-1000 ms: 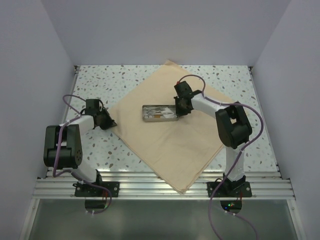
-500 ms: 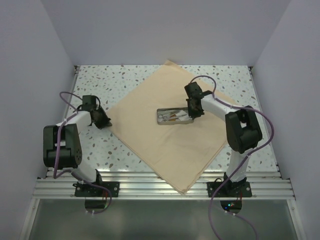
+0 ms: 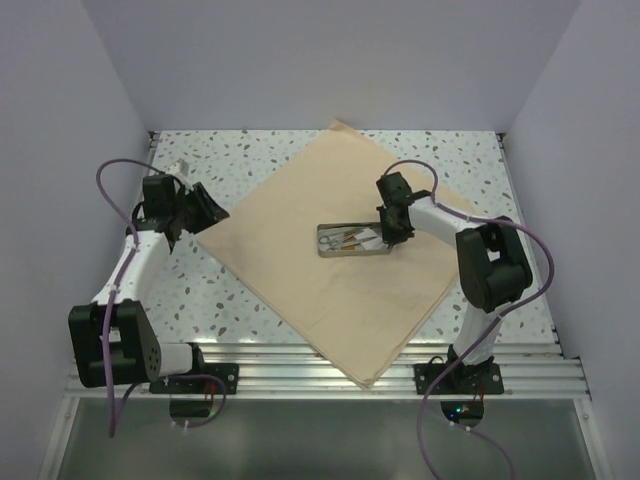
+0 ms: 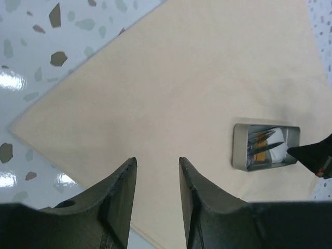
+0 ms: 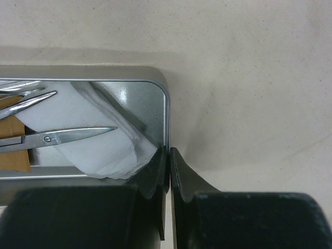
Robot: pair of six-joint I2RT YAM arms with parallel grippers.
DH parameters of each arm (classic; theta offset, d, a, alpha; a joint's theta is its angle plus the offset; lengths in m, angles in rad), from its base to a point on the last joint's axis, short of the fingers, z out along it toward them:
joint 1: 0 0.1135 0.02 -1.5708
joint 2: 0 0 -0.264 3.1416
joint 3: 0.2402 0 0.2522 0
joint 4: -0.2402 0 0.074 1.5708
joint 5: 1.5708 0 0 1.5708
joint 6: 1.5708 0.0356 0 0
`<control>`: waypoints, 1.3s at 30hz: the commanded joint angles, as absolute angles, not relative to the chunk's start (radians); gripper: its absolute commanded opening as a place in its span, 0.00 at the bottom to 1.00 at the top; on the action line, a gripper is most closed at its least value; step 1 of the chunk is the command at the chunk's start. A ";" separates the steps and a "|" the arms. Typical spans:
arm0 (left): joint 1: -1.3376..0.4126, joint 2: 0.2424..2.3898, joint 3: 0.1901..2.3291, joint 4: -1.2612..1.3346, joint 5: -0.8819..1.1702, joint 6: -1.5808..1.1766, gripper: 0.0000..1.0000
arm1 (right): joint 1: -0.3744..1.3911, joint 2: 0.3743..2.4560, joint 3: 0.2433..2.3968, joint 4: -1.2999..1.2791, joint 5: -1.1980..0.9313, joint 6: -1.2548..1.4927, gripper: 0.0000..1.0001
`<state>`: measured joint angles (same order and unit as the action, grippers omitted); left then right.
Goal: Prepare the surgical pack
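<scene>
The surgical pack's tan cloth (image 3: 290, 270) lies flat as a diamond on the speckled table. A small steel tray (image 3: 350, 241) stands near the cloth's middle, holding silver scissors (image 5: 62, 136) and white gauze (image 5: 98, 150). My right gripper (image 3: 393, 232) is shut on the tray's right end wall (image 5: 166, 111), one finger inside and one outside (image 5: 169, 149). My left gripper (image 3: 205, 210) hangs open over the cloth's left corner, with nothing between its fingers (image 4: 157, 161). The left wrist view shows the cloth (image 4: 171, 88) below it and the tray (image 4: 265, 148) farther off.
White walls close the table on three sides. An aluminium rail (image 3: 320, 365) runs along the near edge, and the cloth's near corner hangs over it. Bare speckled tabletop (image 3: 200, 300) shows on the left of the cloth and at the far right (image 3: 470, 160).
My right gripper has dragged the tray to the right along the cloth. The left arm has swung back and up, its jaws have opened, and the cloth's left corner now lies farther left.
</scene>
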<state>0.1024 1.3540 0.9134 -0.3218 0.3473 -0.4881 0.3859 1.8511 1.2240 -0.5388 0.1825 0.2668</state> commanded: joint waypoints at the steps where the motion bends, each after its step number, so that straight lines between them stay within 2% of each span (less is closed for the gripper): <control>1: 0.109 1.261 0.885 -0.262 0.420 -0.456 0.43 | 0.390 1.807 1.186 -0.519 0.158 0.229 0.00; 11: 0.103 1.158 0.747 -0.213 0.517 -0.482 0.43 | 0.391 1.792 1.189 -0.531 0.137 0.170 0.00; 21: 0.051 1.042 0.595 -0.295 0.499 -0.472 0.42 | 0.390 1.724 1.171 -0.600 0.178 0.164 0.00; 26: 0.017 1.000 0.635 -0.328 0.500 -0.540 0.44 | 0.391 1.723 1.141 -0.572 0.163 0.213 0.00; 31: 0.014 1.071 0.721 -0.426 0.497 -0.511 0.42 | 0.390 1.773 1.189 -0.644 0.182 0.247 0.00; 39: 0.009 1.112 0.718 -0.400 0.469 -0.540 0.42 | 0.391 1.789 1.177 -0.634 0.167 0.298 0.00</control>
<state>0.0162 1.1004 0.6968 -0.3985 0.4717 -0.5167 0.3859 1.7767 1.1507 -0.6075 0.1654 0.2676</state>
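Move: The right hand already pinches the tray's right end wall; the tray's middle is about 9 cm to its left and 1 cm ahead, just below the fingertips, with the gauze roughly 4 cm left and 1 cm ahead. From the empty left hand the tray lies some 35 cm right, 1 cm ahead and 11 cm lower; the cloth's left corner is about 9 cm left, 2 cm ahead, and its near-left edge roughly 10 cm straight back, both some 13 cm below. Keeping its pinch on the tray's end wall, the right hand holds its place at first, turning slightly, then draws the tray back about 3 cm and a little right across the cloth, rising about a centimetre and sinking again. The left hand, open and empty, first lifts about 3 cm, then sweeps back some 8 cm and 5 cm right, sinking to near its starting height, towards the cloth's near-left edge. ##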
